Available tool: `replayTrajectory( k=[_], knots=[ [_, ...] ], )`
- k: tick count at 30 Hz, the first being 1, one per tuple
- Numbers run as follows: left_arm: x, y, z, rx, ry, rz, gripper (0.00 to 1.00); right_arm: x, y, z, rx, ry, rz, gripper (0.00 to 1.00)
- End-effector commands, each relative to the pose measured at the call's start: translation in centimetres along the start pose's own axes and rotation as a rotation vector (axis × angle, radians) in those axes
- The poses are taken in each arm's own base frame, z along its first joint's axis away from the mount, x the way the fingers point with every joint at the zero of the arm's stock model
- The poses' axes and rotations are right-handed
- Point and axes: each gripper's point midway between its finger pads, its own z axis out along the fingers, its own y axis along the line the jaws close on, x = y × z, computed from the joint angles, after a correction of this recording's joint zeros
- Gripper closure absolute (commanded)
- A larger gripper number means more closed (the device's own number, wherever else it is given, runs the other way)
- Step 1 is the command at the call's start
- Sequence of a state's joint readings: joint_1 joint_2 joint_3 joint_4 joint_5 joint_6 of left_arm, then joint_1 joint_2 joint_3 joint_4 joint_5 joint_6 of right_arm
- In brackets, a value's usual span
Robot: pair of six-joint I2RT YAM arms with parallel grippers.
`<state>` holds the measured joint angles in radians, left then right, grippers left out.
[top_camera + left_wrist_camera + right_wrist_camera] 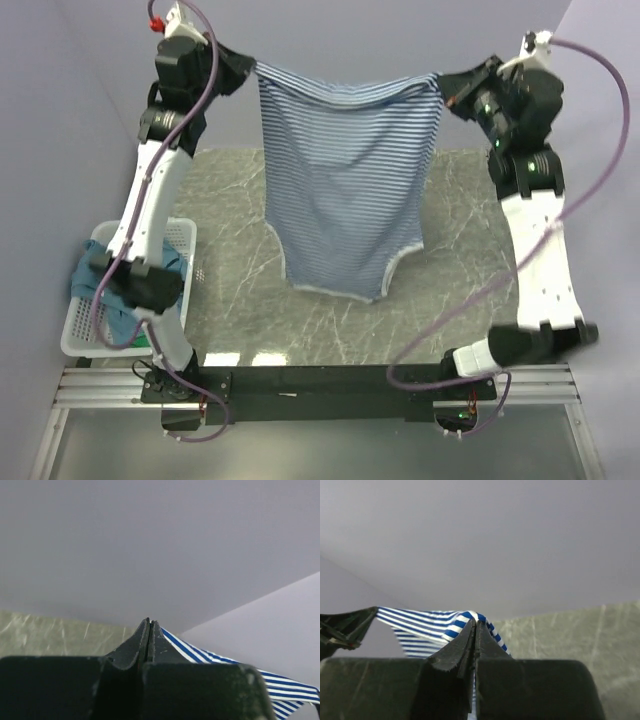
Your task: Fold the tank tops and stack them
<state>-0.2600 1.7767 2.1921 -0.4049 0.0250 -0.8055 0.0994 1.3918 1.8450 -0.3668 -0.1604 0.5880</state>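
A navy-and-white striped tank top [345, 180] hangs spread in the air above the table, its hem edge stretched between my two grippers and its straps dangling low. My left gripper [254, 68] is shut on its upper left corner; the wrist view shows stripes [235, 667] just right of the closed left gripper [148, 621]. My right gripper [444, 80] is shut on the upper right corner, with striped cloth [427, 627] bunched at the tips of the right gripper [476, 622]. A teal-blue top [88, 275] and a bit of green cloth [143, 341] lie in the basket.
A white mesh basket [182, 240] sits at the table's left edge, partly under the left arm. The grey marbled tabletop [470, 260] lies beneath the hanging top. A black rail [320, 385] with both arm bases runs along the near edge.
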Motion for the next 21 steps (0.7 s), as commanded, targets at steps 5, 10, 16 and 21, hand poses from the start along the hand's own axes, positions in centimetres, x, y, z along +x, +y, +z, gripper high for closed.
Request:
replayTrajectory(
  k=[5, 10, 16, 21],
  knots=[
    [-9.8, -8.0, -4.7, 0.344, -0.152, -0.041, 0.99, -8.7, 9.8, -2.7, -0.363, -0.120, 0.008, 1.00],
    [-5.6, -4.2, -7.0, 0.255, -0.061, -0.043, 1.00, -3.9, 4.8, -2.3, -0.247, -0.017, 0.060, 1.00],
    [6.4, 5.0, -10.8, 0.111, 0.133, -0.155, 0.99, 10.8, -8.9, -5.4, 0.060, 0.197, 0.213, 1.00],
    [19.9, 13.7, -16.2, -0.087, 0.323, -0.232, 0.99, 24.3, -18.0, -13.0, 0.296, 0.352, 0.253, 1.00]
  ],
)
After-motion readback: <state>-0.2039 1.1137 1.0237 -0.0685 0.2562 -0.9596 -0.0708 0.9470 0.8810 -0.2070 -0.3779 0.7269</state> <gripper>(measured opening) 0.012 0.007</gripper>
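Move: The two raised hands hold the tank top by its hem corners. The table's middle, where it is being taken, is some 14 cm back, 17 right and 50 below the left hand; basket about 24 back, 28 left, 44 down. The shirt trails with its middle roughly 12 cm back, 18 right and 20 below that hand. From the right hand the table's middle lies about 5 back, 18 left, 52 down; the shirt's middle 5 back, 18 left, 20 down. Both hands, still pinching the hem corners, carry on about 3 cm forward while rising a few centimetres, then reverse and whip back and down towards the table with the hem stretched between them. The left ends some 15 cm back and 17 cm lower than it began, the right about 8 cm back and 24 cm lower, the fingers tipping downward as the hands drop, the right's by roughly 20 degrees. ##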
